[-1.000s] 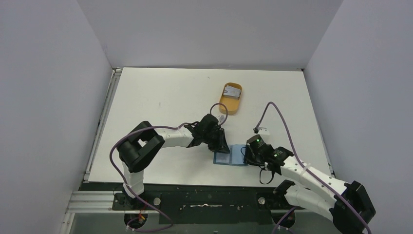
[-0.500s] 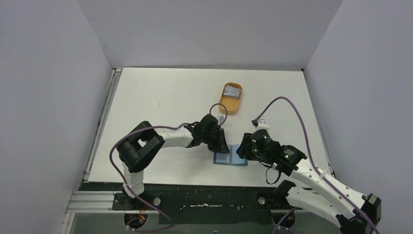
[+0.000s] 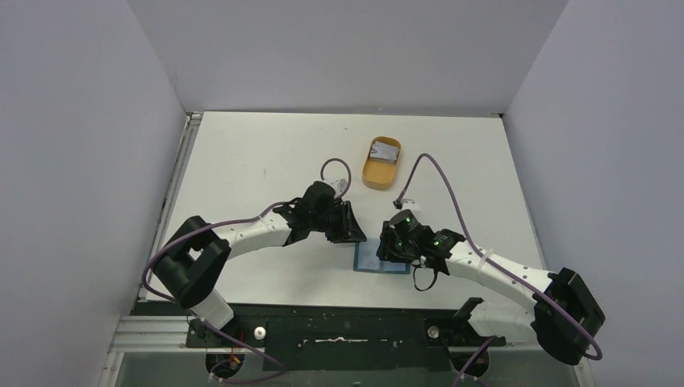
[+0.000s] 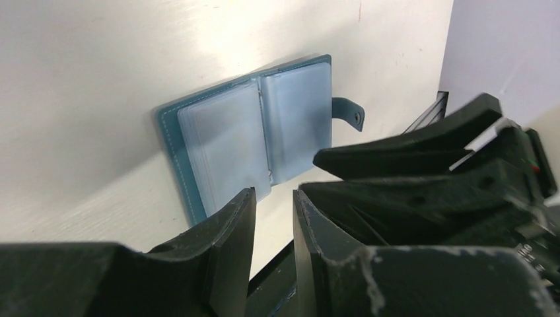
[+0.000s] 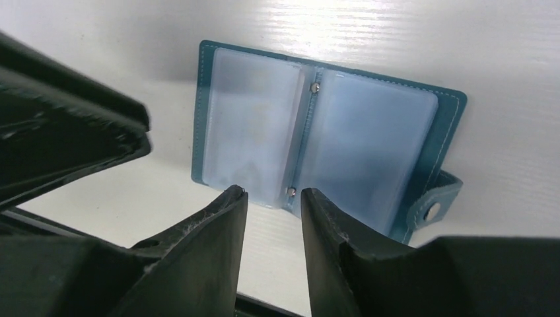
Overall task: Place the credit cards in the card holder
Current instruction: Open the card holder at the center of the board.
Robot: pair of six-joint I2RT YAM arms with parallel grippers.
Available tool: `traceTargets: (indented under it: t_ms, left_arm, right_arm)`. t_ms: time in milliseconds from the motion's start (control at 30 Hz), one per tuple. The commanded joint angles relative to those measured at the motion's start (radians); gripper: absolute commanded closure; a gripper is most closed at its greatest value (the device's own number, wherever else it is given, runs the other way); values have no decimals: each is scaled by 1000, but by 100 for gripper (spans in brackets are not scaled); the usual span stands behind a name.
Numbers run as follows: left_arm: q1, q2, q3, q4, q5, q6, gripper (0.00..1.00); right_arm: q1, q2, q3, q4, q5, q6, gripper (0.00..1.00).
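The card holder (image 3: 373, 258) lies open and flat on the table near its front edge, a teal wallet with pale clear pockets (image 4: 224, 142) (image 5: 317, 129) and its snap tab (image 4: 350, 113) to one side. A silvery credit card (image 3: 385, 151) lies in the orange tray (image 3: 375, 174). The pockets look empty. My left gripper (image 3: 351, 230) (image 4: 272, 195) hovers just up-left of the wallet, jaws a narrow gap apart with nothing between. My right gripper (image 3: 393, 246) (image 5: 273, 195) hangs over the wallet's right half, open and empty.
The orange oval tray stands at the back centre, beyond both arms. The table's front edge and a dark rail (image 3: 347, 310) run just below the wallet. Grey walls close in the left, right and back.
The left gripper has pulled back up and left off the wallet, and its jaws have parted a little. The right arm has swung left over the wallet's right side.
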Motion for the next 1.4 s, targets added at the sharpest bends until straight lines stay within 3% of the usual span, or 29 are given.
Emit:
traceTargets:
  t_ms: [0, 167, 367, 667, 867, 1033, 1167, 1300, 1367]
  left_arm:
    - [17, -54, -43, -10, -17, 19, 75]
    - [20, -44, -74, -1, -14, 35, 73]
    - [22, -21, -93, 15, -2, 43, 68]
    - [44, -18, -115, 48, 18, 41, 63]
    - [39, 31, -90, 85, 42, 30, 60]
    - [32, 55, -62, 81, 34, 38, 57]
    - [18, 54, -30, 50, 9, 53, 50]
    - [6, 70, 12, -6, -3, 83, 49]
    - [5, 77, 4, 3, -1, 80, 52]
  right_arm:
    - [-22, 72, 19, 103, 19, -20, 63]
    - [-41, 132, -35, 179, -10, -19, 59]
    - [-46, 166, -50, 177, 20, -32, 44]
    - [-76, 124, -117, 167, 30, -28, 49]
    - [-90, 122, -138, 167, 30, -33, 59]
    - [-93, 110, -152, 171, 27, -42, 58]
    - [-94, 93, -155, 170, 24, -48, 50]
    - [-90, 53, -138, 148, 30, -58, 26]
    - [-76, 40, -112, 117, 57, -66, 20]
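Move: The opened card holder lies flat just ahead of the right gripper, its middle about 4 cm ahead, 1 cm to the right and 5 cm below. Its snap flap sticks out some 10 cm right of that gripper and 2 cm ahead; the orange tray is roughly 33 cm ahead and 1 cm right. From the left gripper the holder's middle is about level, 6 cm to the right and 7 cm below. Lower the right gripper about 4.5 cm onto the open card holder, easing forward and a little right, then spread its fingers wide either side of the fold, rising slightly at the end. Meanwhile take the left gripper down some 5.5 cm and left past the left page's outer edge, fingers opening, then lift it and turn back rightward. ##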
